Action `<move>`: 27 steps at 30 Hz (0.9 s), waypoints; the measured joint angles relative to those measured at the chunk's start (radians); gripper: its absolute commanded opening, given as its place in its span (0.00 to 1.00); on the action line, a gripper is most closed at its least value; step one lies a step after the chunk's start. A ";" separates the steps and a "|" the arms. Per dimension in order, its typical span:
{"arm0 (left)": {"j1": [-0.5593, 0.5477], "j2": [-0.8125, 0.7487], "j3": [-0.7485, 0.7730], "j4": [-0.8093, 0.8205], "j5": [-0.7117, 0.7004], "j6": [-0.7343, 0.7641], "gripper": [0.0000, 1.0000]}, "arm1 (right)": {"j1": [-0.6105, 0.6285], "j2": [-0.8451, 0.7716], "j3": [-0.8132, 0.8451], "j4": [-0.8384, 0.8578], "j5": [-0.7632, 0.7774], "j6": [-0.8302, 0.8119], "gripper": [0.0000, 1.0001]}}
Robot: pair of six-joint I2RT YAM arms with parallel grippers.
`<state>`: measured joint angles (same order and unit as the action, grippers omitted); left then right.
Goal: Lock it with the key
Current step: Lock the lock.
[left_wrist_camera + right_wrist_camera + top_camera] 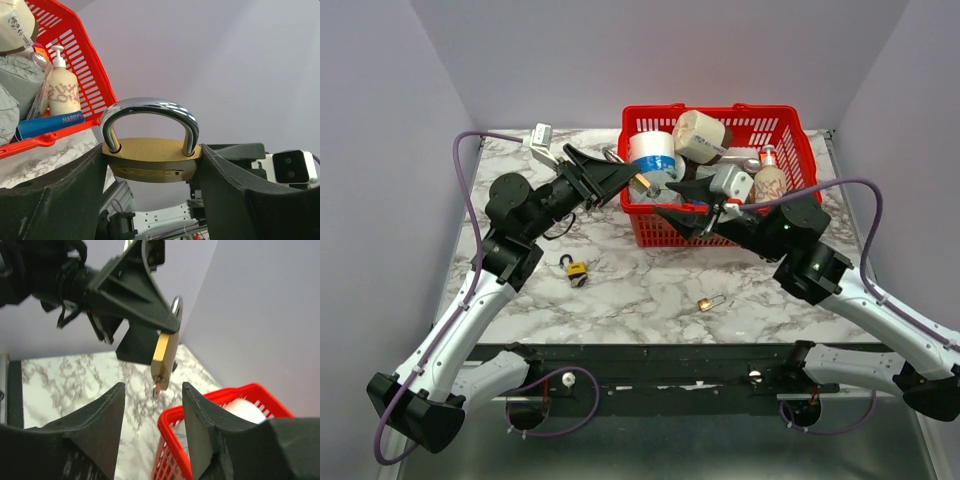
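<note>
My left gripper (pixel 151 150) is shut on a brass padlock (pixel 150 162) with a chrome shackle (pixel 149 106), holding it in the air by its two ends. Both legs of the shackle sit in the body. From above, the padlock (pixel 642 183) hangs at the red basket's left front corner. In the right wrist view a small key (pixel 157 389) sticks out of the bottom of the padlock (pixel 164 357). My right gripper (pixel 153 386) is open, its fingers either side of the key in the picture but short of it. The right gripper (pixel 672 203) points left at the lock.
The red basket (pixel 790 125) at the back holds a tape roll (pixel 653 152), a soap bottle (pixel 769 180) and other items. Two small padlocks lie on the marble table, one at the left (pixel 576 268) and one at the centre (pixel 708 302).
</note>
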<state>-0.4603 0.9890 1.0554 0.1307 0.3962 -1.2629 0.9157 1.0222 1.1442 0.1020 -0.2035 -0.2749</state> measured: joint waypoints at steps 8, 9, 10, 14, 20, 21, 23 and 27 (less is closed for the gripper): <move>0.000 0.000 0.000 -0.002 0.006 0.010 0.00 | 0.000 0.072 0.001 -0.085 -0.013 -0.013 0.43; 0.000 0.000 0.000 -0.002 0.006 0.010 0.00 | 0.000 0.073 0.001 -0.089 -0.013 -0.013 0.43; 0.000 0.000 0.000 -0.002 0.006 0.011 0.00 | 0.000 0.073 0.002 -0.091 -0.011 -0.014 0.42; 0.000 0.000 0.000 -0.006 0.006 0.014 0.00 | 0.000 0.075 0.021 -0.094 0.009 -0.014 0.39; 0.000 0.000 0.000 -0.006 0.005 0.015 0.00 | 0.000 0.089 0.051 -0.090 0.027 -0.015 0.33; -0.002 0.000 0.000 -0.006 0.005 0.017 0.00 | 0.000 0.093 0.053 -0.090 0.027 -0.014 0.32; -0.005 -0.001 0.000 -0.006 0.005 0.018 0.00 | 0.000 0.101 0.054 -0.090 0.027 -0.014 0.29; -0.013 -0.005 0.000 -0.008 0.003 0.025 0.00 | 0.000 0.119 0.056 -0.090 0.027 -0.015 0.21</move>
<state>-0.4736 0.9844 1.0554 0.1226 0.3992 -1.2381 0.9157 1.1408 1.2007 0.0116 -0.1764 -0.2901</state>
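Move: The key, sticking out of the held padlock's underside, is about 3 cm ahead of the empty right hand, 4 cm to its left and 3 cm lower. The held padlock's body is roughly 4 cm ahead, 6 cm left and 1 cm below; the red basket's middle is some 20 cm ahead, 14 cm right and 27 cm down. From the left hand, the key is about 3 cm right, 1 cm back and 3 cm below. Downwards first, the right hand dips nearly 5 cm while easing left and forward, its fingertips tilting down about 10 degrees. It comes back up almost 2 cm, then creeps left, forward and slightly down towards the key. Its fingers narrow steadily until the tips flank the key, a pinch not yet certain; the left hand stays put, still gripping the padlock. ##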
